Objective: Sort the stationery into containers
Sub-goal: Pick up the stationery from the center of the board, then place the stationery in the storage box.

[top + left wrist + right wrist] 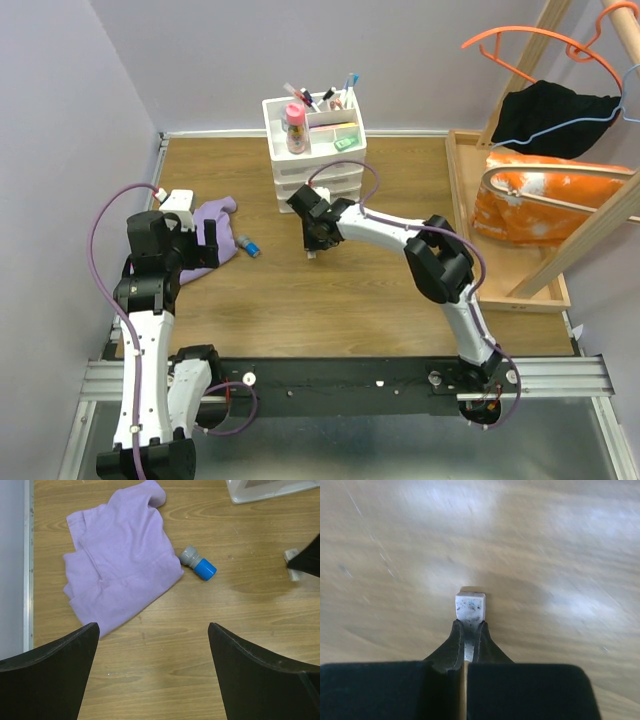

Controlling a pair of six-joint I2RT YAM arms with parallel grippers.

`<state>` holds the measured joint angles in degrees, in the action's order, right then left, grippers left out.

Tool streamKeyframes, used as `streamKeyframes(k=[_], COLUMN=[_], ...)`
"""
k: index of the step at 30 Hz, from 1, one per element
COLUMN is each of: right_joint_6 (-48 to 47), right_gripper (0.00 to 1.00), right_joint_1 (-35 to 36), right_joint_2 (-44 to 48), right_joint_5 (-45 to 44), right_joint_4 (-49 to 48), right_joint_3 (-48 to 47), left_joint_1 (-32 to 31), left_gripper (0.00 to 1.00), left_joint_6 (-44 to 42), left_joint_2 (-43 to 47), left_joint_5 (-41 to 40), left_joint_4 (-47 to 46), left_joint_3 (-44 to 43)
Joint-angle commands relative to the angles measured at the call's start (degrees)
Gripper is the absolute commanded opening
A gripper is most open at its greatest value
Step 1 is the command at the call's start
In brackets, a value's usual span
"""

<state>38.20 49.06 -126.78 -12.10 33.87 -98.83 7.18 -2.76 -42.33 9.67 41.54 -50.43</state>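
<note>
My right gripper [469,627] is shut on a small white speckled eraser [470,607], held just above the wooden table; the top view shows this gripper [313,246] in front of the containers. The white drawer organiser [313,140] stands at the back, with pens and markers in its top compartments. A stubby grey marker with a blue cap [198,564] lies on the table beside the purple cloth [120,560]. My left gripper [152,630] hangs open over the purple cloth, short of the marker [248,245], with nothing between its fingers.
A wooden tray-frame [462,190] at the right holds an orange bag [545,205], with a black cloth and hangers [530,45] above it. The grey wall [60,150] runs close along the table's left edge. The organiser's corner [265,490] shows at the left wrist view's top.
</note>
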Motion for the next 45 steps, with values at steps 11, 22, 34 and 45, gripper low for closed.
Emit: streamKeyframes(k=[11,22,34,45], right_joint_6=[-23.2,-34.3,-26.7,-25.5], right_gripper=[0.01,0.01,0.01,0.01], right_joint_1=[-1.6,-8.4,-15.7,-17.1], right_joint_2=[30.5,26.0,15.5,14.8], right_joint_5=[-0.5,-9.8,-7.2,-3.8], right_joint_4=[-16.0,-31.0,-18.3,-16.9], right_joint_3=[0.5,-7.1,-15.3,-11.5], left_joint_1=[0.3,0.3,0.5,0.9], left_gripper=[0.99,0.99,0.99,0.99], left_joint_6=[2.6,2.6,2.6,2.5], left_joint_2=[-0.2,-1.1,-1.4,-2.5], left_joint_5=[4.3,5.2,4.5,4.5], left_joint_4=[-2.8,-3.4,-3.2,-4.4], left_joint_3=[-1.2,-2.0,-1.9,-1.1])
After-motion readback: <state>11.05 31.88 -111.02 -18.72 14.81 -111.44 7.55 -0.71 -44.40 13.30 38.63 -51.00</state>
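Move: The right hand, low over the table, already has the white eraser pinched. The right front compartment of the drawer unit's top tray, with the green thing in it, is roughly 17 cm ahead, 8 cm right and 21 cm above. The pink-capped bottle is 17 cm ahead and 2 cm left; the pen section is 25 cm ahead and 7 cm right, both about 24 cm up. From the left hand the compartment is some 26 cm ahead, 31 cm right and about level. Up first, nearly straight and fast, the right hand lifts the pinched eraser some 38 cm off the board, then swings forward and to the right to the drawer unit, easing down about 9 cm over its top tray. The wrist tips up from steeply down to nearly forward, roughly 50 degrees, and the fingers keep their grip. ##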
